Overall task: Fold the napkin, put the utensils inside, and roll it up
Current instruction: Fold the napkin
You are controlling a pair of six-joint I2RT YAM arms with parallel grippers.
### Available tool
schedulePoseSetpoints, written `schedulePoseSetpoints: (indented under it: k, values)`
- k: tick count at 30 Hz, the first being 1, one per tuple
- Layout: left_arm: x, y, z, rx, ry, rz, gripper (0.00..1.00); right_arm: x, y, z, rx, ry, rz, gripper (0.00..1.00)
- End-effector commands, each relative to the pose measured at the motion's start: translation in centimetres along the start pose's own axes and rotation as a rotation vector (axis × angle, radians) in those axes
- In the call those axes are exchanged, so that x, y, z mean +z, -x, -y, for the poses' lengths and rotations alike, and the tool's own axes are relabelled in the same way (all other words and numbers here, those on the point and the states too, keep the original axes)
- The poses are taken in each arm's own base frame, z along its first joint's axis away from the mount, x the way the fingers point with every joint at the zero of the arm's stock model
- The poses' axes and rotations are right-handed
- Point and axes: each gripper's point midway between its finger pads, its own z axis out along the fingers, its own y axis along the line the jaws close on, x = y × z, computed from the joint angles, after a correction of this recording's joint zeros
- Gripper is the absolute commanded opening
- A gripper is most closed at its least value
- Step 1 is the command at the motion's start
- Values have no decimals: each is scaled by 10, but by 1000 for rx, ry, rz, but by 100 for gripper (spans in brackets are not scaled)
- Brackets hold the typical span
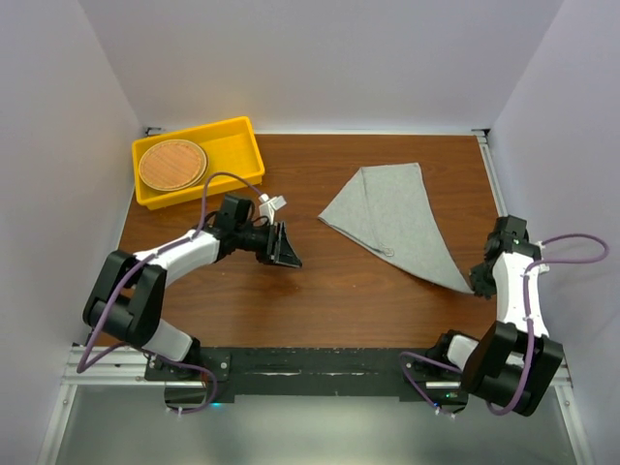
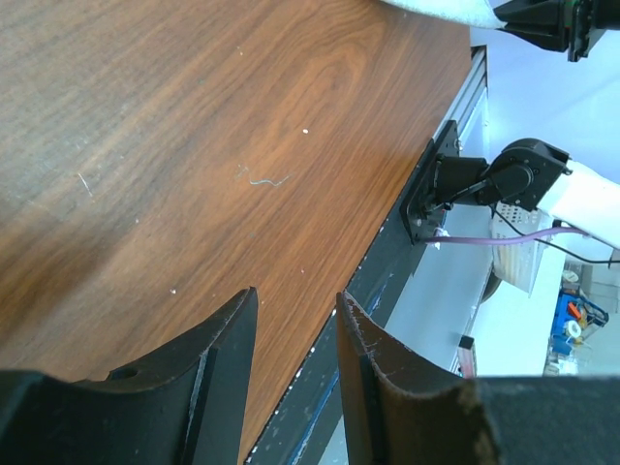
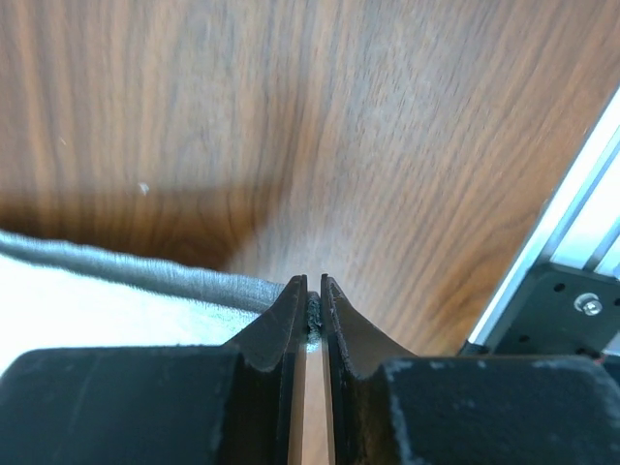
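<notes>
The grey napkin (image 1: 397,221) lies folded into a triangle at the right of the table, one point reaching toward the near right. My right gripper (image 1: 481,281) is at that point. In the right wrist view the right gripper (image 3: 313,281) is shut on a pinch of the napkin's corner, and the rest of the napkin (image 3: 145,291) trails off to the left. My left gripper (image 1: 289,247) hovers over bare wood left of centre. In the left wrist view the left gripper (image 2: 295,300) stands open with nothing between its fingers. The utensils are out of view.
A yellow tray (image 1: 242,155) at the back left holds a round brown woven disc (image 1: 172,164). A metal rail (image 1: 492,174) runs along the table's right edge close to my right arm. White walls enclose the table on three sides.
</notes>
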Motion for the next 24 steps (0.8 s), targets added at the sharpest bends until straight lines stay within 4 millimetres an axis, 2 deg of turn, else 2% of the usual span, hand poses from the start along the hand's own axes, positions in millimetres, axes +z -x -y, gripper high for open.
schedulePoseSetpoints:
  k: [1, 4, 7, 9, 12, 15, 16, 17, 19, 20, 22, 23, 24]
  values:
    - [-7, 5, 19, 55, -79, 54, 43, -12, -4, -2, -130, 43, -49, 11]
    - [-11, 7, 26, 68, -103, 95, 43, -17, -3, -8, -162, 81, -56, 11]
    - [-15, 8, 35, 66, -122, 116, 43, -23, -4, -25, -249, 157, -71, 10]
    - [-20, 9, 39, 75, -115, 129, 43, -30, -2, -37, -283, 194, -68, 10]
    - [-26, 10, 45, 82, -107, 150, 43, -44, -5, -66, -379, 265, -50, 10]
    - [-31, 9, 48, 80, -97, 162, 43, -63, -20, -108, -506, 360, -29, 10]
    - [-32, 9, 48, 81, -93, 164, 43, -73, -35, -125, -571, 410, -24, 10]
    - [-33, 10, 47, 78, -78, 174, 43, -75, -40, -140, -601, 426, -31, 10]
    - [-37, 8, 48, 62, -59, 174, 43, -88, -66, -160, -714, 477, -41, 10]
    - [-38, 7, 47, 47, -47, 174, 43, -100, -69, -176, -740, 513, -25, 10]
    - [-42, 6, 49, 52, -33, 187, 43, -105, -91, -197, -850, 539, -25, 10]
    - [-44, 4, 43, 40, 1, 190, 43, -117, -93, -211, -876, 575, -5, 10]
    - [-47, 4, 43, 43, 13, 198, 43, -111, -104, -219, -922, 565, -17, 10]
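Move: The right hand already pinches the napkin's near right corner, raised about 6 cm off the table. The napkin's middle, over which that corner is being folded, lies roughly 19 cm ahead and 22 cm to the left, some 6 cm lower. At that same level, the exposed knife handle is about 9 cm ahead and 21 cm left, the napkin's far right corner some 30 cm ahead and 14 cm left. From the empty left hand, the napkin's middle is about 13 cm ahead, 22 cm right and 9 cm below. Keeping its pinch on the raised corner, the right hand hardly travels at first, then sweeps faster and faster leftward and forward, about 20 cm in all, over the napkin towards its middle, rising some 5 cm and turning about 50 degrees counter-clockwise. Meanwhile the left hand, empty and still half open, lifts about 5 cm straight off its place over the bare table, easing back slightly. ##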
